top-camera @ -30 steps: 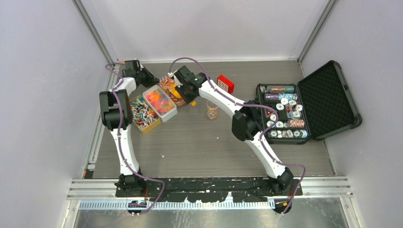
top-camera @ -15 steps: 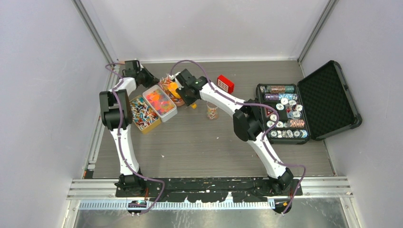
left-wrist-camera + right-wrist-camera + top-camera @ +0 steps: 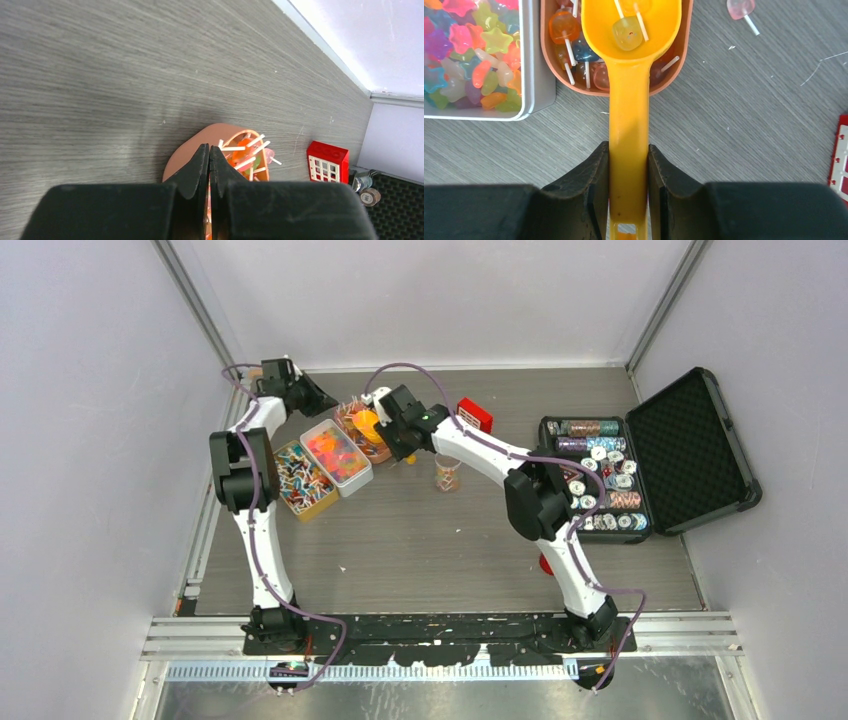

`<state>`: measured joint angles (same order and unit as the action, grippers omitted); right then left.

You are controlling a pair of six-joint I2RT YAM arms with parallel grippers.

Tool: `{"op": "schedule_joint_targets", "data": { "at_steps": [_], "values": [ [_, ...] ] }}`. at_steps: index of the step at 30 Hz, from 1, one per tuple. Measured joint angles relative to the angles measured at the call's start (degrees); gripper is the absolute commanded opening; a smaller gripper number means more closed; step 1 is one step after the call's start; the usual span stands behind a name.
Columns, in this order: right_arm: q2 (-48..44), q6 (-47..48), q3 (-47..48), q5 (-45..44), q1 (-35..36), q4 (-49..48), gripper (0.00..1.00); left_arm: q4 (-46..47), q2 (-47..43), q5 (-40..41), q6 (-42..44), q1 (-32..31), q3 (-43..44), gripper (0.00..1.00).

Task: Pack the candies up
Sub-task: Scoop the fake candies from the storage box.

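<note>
My right gripper is shut on the handle of a yellow scoop. The scoop's bowl hangs over a peach tray of lollipop candies and carries a yellow-green lollipop. Beside it a silver tray holds star-shaped gummy candies. A yellow-brown tray with wrapped candies lies left of that. My left gripper is shut on nothing, just behind the peach tray.
One pink lollipop lies loose on the table. A small clear cup with sweets stands right of the trays. A red box sits behind it. An open black case of poker chips is at the right.
My right arm still holds the scoop over the peach tray. My left gripper has drawn back a little toward the rear wall.
</note>
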<state>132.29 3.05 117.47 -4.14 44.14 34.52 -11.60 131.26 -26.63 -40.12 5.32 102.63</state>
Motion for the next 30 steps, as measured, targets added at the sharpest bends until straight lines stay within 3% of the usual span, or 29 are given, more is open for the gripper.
{"op": "schedule_joint_targets", "data": {
  "at_steps": [16, 20, 21, 30],
  "values": [
    [-15.98, 1.01, -14.16, -1.77, 0.00, -8.48, 0.00, -6.27, -1.16, 0.07, 0.46, 1.44, 3.69, 0.49],
    [-21.22, 1.46, -17.20, -2.43, -0.02, -8.26, 0.00, -9.60, -4.66, 0.52, 1.86, 1.44, 3.34, 0.81],
    [-22.58, 1.55, -18.01, -2.60, -0.04, -8.15, 0.00, -10.14, -5.97, 0.59, 2.25, 1.44, 3.08, 0.97],
    [-37.16, 2.78, -25.99, -5.01, -0.39, -6.12, 0.00, -13.49, -22.58, 1.07, 5.40, 0.52, -2.80, 1.00]
  ]
}}
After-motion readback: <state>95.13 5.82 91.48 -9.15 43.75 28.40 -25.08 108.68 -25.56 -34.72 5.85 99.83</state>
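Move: The clear jar, the storage box here, stands about 11 cm to the right of the right gripper, 3 cm back and 4 cm lower. From that gripper, which holds the loaded orange scoop, the pink bin is some 6 cm ahead and 7 cm left, the white tray 1 cm ahead and 13 cm left, and the red box 13 cm ahead and 18 cm right. From the left gripper, the pink bin lies 5 cm back and 6 cm right, and the jar 18 cm back and 26 cm right. Keep the right grip on the scoop handle and raise the load about 16 cm from over the pink bin, moving 8 cm right and 5 cm back sideways towards the jar, the hand tipping up some 15 degrees. Meanwhile lift the left gripper about 14 cm, first with a slight shift left, then drawing back 5 cm, and open its shut fingers wide. ##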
